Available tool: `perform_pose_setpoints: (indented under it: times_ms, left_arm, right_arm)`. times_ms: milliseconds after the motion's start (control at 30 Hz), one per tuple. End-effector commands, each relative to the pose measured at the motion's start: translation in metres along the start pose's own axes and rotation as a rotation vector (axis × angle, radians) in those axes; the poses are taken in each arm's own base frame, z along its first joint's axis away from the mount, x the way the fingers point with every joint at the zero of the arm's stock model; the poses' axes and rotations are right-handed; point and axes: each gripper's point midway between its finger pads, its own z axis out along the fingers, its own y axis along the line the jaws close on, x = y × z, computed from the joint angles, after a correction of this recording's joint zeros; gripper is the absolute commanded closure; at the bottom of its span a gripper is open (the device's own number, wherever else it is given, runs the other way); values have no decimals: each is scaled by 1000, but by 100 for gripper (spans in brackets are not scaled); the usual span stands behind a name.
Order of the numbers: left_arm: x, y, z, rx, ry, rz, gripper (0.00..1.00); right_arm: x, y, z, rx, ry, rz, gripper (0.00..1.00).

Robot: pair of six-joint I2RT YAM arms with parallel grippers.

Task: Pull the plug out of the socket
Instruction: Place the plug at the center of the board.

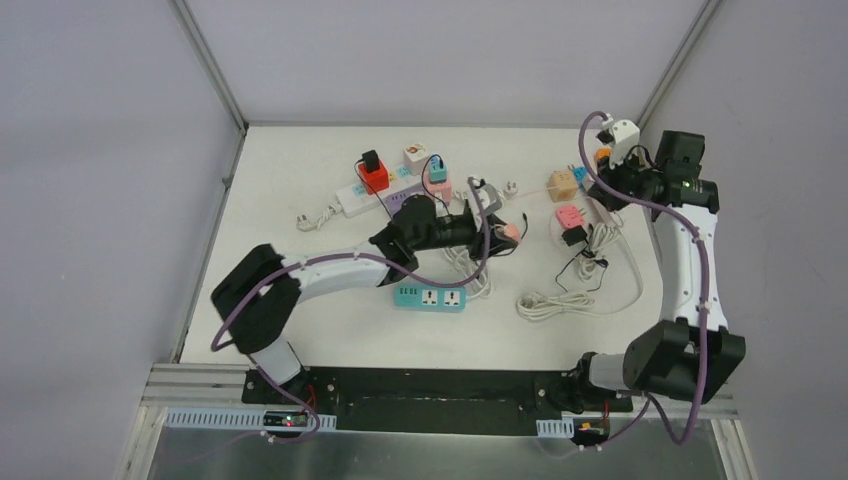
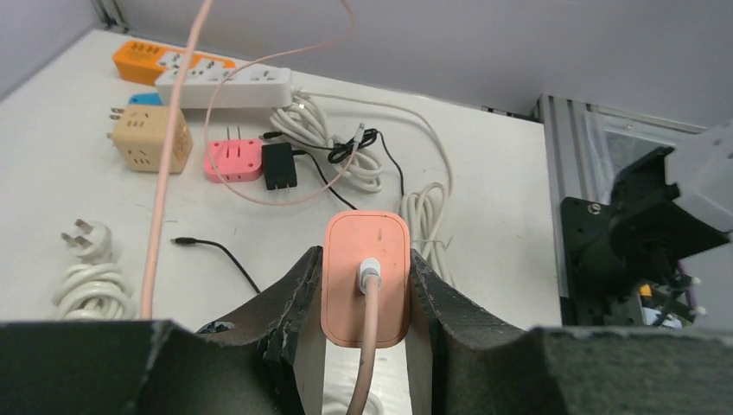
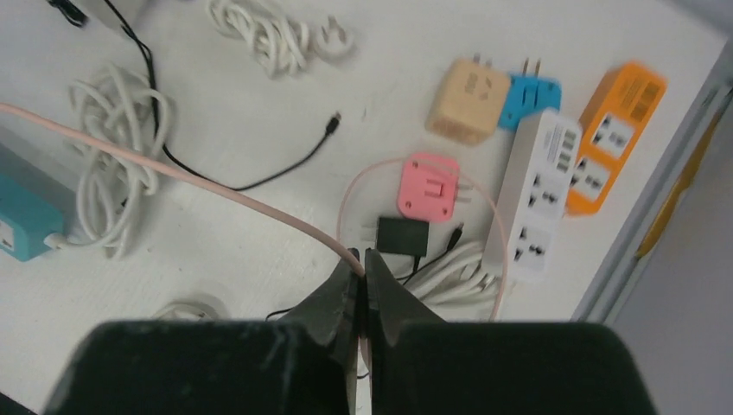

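My left gripper (image 2: 365, 259) is shut on a salmon-pink adapter block (image 2: 365, 298), the socket, with one finger pressed against each side. A white-tipped plug (image 2: 370, 275) sits in the block's face, and its pink cable (image 2: 171, 130) arcs away over the table. In the top view this gripper (image 1: 497, 230) hovers mid-table. My right gripper (image 3: 363, 259) is shut on the same pink cable (image 3: 216, 194), which enters between its fingertips. It is at the right side of the table (image 1: 598, 188).
A teal power strip (image 1: 430, 297) and white cord coils (image 1: 560, 300) lie near the front. A white strip (image 3: 536, 194), an orange strip (image 3: 618, 138), a beige cube (image 3: 467, 99), a pink adapter (image 3: 428, 186) and a black adapter (image 3: 402, 235) lie below the right gripper.
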Motion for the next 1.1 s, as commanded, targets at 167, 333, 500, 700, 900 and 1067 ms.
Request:
perform_pose_setpoints:
  times_ms: [167, 333, 500, 700, 900, 1067]
  left_arm:
    - [60, 38, 91, 6, 48, -127, 100]
    - [90, 64, 130, -80, 46, -186, 100]
    - [116, 94, 157, -183, 5, -253, 100]
    - [141, 124, 179, -297, -36, -307, 100]
    - [156, 132, 200, -299, -41, -362, 100]
    - [164, 137, 205, -342, -18, -368, 85]
  right_arm:
    - [117, -45, 36, -21, 193, 321, 63]
    - [123, -50, 23, 2, 173, 336, 30]
    - [118, -54, 4, 27, 107, 357, 14]
    - [108, -41, -7, -29, 11, 391, 12]
    - [101, -33, -8, -62, -27, 387, 11]
    - [106, -29, -4, -95, -22, 402, 11]
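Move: The left hand holds the plug (the peach charger) and is bringing it to the pink adapter, about 20 cm ahead, 25 cm right and 23 cm below. From the left hand, the black adapter is some 15 cm ahead and 27 right, the beige cube 28 ahead and 24 right, the white power strip 25 ahead and 35 right. The right hand pinches the plug's cable; from it the pink adapter is roughly 8 cm ahead, 8 right and 25 below. The left hand keeps its grip on the plug and carries it right, forward and down in one sweep, some 30 cm in all, towards the near-left side of the pink adapter, slowing as its fingers tip about 20 degrees down and turn counter-clockwise. Meanwhile the right hand drops about 13 cm and swings right, opens wide to let go of the cable, then rises some 4 cm and hovers open. ##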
